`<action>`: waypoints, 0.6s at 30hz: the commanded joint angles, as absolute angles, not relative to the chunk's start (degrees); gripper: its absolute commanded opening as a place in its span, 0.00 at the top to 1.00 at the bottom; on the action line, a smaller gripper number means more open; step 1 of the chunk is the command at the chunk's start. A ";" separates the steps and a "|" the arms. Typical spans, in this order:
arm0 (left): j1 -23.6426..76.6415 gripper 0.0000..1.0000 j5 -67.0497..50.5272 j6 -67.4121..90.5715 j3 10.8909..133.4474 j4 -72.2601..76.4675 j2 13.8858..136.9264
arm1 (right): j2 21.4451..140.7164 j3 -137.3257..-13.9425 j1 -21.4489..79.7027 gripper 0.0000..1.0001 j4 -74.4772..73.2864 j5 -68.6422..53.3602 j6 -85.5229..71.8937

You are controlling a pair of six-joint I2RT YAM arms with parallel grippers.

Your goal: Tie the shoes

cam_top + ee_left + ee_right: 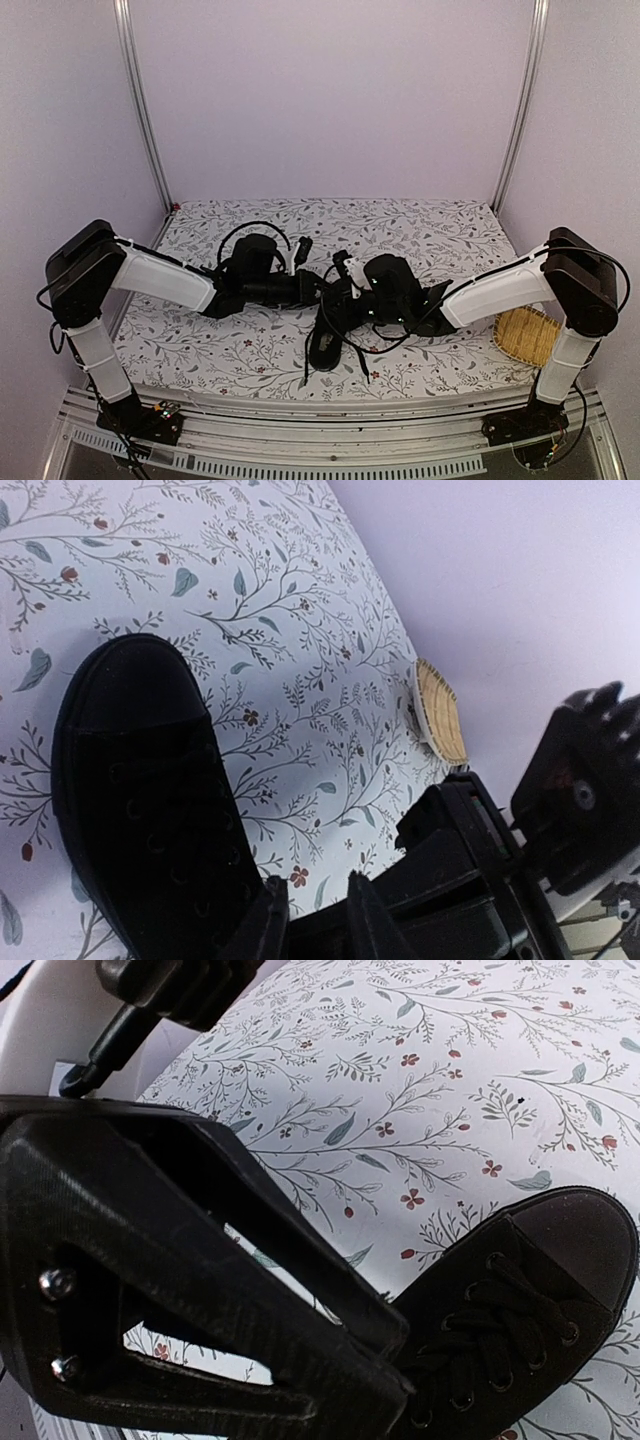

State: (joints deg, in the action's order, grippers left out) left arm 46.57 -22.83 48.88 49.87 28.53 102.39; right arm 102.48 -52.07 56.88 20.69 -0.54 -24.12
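The black shoe [325,345] lies on the floral cloth between both arms, toe toward the far edge, with thin laces [306,366] trailing toward the heel. My left gripper [322,290] hangs over its upper part. In the left wrist view its fingertips [268,912] stand slightly apart beside the shoe [140,790], with bare cloth showing between them. My right gripper [400,1355] is shut, its tips pressed against the laced eyelets of the shoe [520,1300]. Whether a lace is pinched there is hidden.
A woven straw basket [527,335] sits at the right edge of the cloth, by the right arm's base. The right gripper's body [470,880] crowds close to my left fingers. White walls and metal posts enclose the table.
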 commanded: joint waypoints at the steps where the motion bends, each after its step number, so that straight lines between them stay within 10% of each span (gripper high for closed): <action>1: 47.14 0.86 -23.48 49.54 50.16 30.64 103.23 | 100.98 -53.11 56.50 0.98 21.63 0.59 -23.29; 4: 47.36 1.00 -22.92 49.66 49.59 30.76 102.24 | 100.59 -53.23 56.38 0.97 20.81 0.66 -23.22; 12: 47.02 1.00 -19.96 49.08 46.77 30.21 97.86 | 91.04 -47.52 56.00 0.50 16.08 1.13 -22.51; 18: 46.85 1.00 -20.43 48.73 46.46 30.04 97.38 | 88.53 -40.63 55.69 0.42 16.94 -4.55 -23.16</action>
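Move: The stretch of black lace my left fingers are closing on sits almost between them, about 1 cm back, 1 cm right and 1 cm lower; my right fingers already hold it shut in their tips. The shoe's middle lies roughly 4 cm back, 3 cm right and 7 cm below my left hand. Of the lace ends on the table, measured from my right hand, one is about 13 cm back and 4 cm left, the other 13 cm back and 6 cm right. My left hand stays over the shoe and pinches fully shut on the lace, then eases about 1 cm left and 1 cm up with it. Once that grip is closed, my right fingers open a little past halfway and let go, and my right hand backs off about 4 cm to the right and 4 cm up, drawing back slightly near the end, away from my left hand. ##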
